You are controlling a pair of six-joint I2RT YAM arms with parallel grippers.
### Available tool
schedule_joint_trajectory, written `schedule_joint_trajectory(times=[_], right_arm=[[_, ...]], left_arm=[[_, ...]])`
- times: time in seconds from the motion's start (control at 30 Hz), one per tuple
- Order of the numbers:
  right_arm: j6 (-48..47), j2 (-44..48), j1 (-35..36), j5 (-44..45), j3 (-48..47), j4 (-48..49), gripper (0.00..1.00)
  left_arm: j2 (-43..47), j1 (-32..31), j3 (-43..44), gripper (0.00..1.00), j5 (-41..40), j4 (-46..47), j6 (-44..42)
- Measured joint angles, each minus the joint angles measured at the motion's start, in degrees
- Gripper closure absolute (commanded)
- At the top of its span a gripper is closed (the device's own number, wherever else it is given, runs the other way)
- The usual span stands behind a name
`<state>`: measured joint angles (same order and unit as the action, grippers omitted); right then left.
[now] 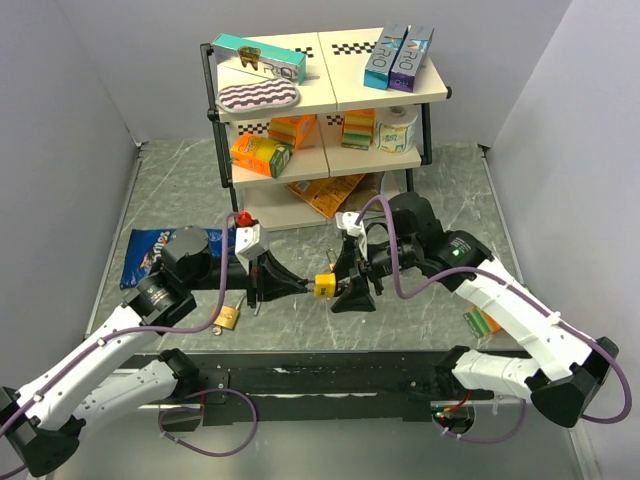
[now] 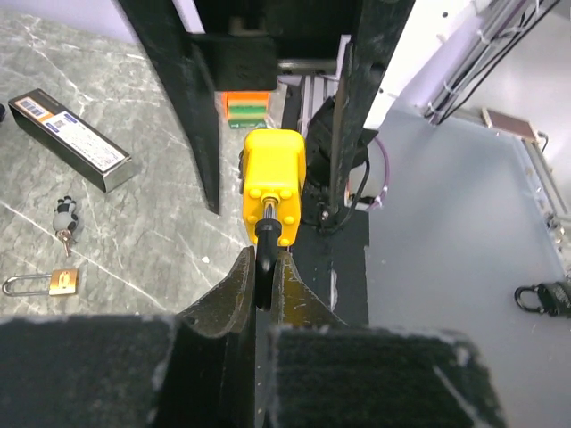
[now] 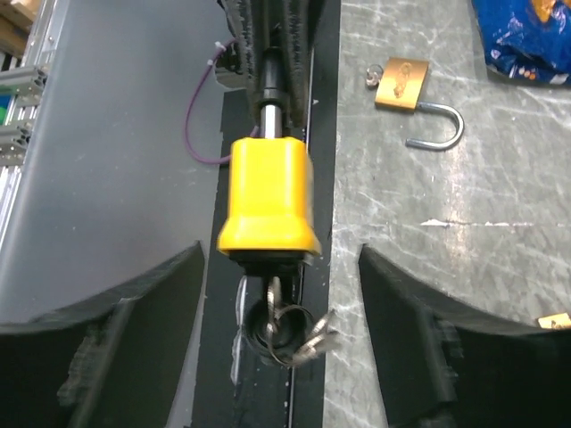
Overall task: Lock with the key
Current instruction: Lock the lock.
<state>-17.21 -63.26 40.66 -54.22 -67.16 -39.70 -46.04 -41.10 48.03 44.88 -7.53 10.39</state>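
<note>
A yellow padlock (image 1: 325, 285) hangs in the air between my two grippers. My left gripper (image 1: 298, 285) is shut on its black shackle; in the left wrist view the fingers (image 2: 234, 290) pinch the shackle (image 2: 265, 259) just below the yellow body (image 2: 274, 178). In the right wrist view the padlock (image 3: 268, 192) faces me with a key and key ring (image 3: 285, 325) hanging from its keyhole end. My right gripper (image 3: 281, 276) is open, its fingers (image 3: 147, 299) wide on either side of the key, not touching it.
An open brass padlock (image 1: 228, 318) lies on the table by the left arm, also in the right wrist view (image 3: 406, 89). A blue snack bag (image 1: 150, 250) lies at the left. A three-tier shelf (image 1: 330, 95) with boxes stands behind.
</note>
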Motion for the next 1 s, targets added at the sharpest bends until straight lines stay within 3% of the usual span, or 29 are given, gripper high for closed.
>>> schedule_joint_trajectory(times=[0.3,0.73,0.83,1.0], right_arm=[[0.00,-0.17,1.88,0.11,-0.02,1.22,0.45],[1.51,-2.56,3.39,0.83,-0.17,1.60,0.94],[2.05,-2.99,3.78,0.94,-0.22,1.07,1.00],[3.34,-3.74,5.22,1.16,-0.35,0.92,1.00]], left_arm=[[-0.68,0.33,-0.24,0.99,0.09,2.27,3.89],[-1.01,0.66,-2.56,0.99,0.79,6.40,10.45],[-1.31,0.63,-3.34,0.99,1.22,7.30,11.69],[-2.19,-0.68,-4.44,0.99,1.53,9.27,13.09]])
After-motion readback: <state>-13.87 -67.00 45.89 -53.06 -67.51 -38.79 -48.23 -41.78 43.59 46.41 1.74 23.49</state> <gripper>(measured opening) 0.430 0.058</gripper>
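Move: The left gripper already holds the yellow lock by its raised black shackle, with the lock body about 5 cm to its right at the same height. From the open right gripper, that body lies about 4 cm to the left, 1 cm back and 1 cm below. On the table, some 27 cm below the left gripper, a large brass padlock lies about 25 cm left and 6 ahead, and a small brass padlock about 22 ahead and 6 right. Ease the right gripper about 2 cm left, sinking and drawing back slightly, and close its fingers from wide to about half open so they pinch the yellow lock body. Keep the left grip on the shackle and bring that hand just over 1 cm right and slightly down, rolling about 10 degrees, to push shackle and body together. ##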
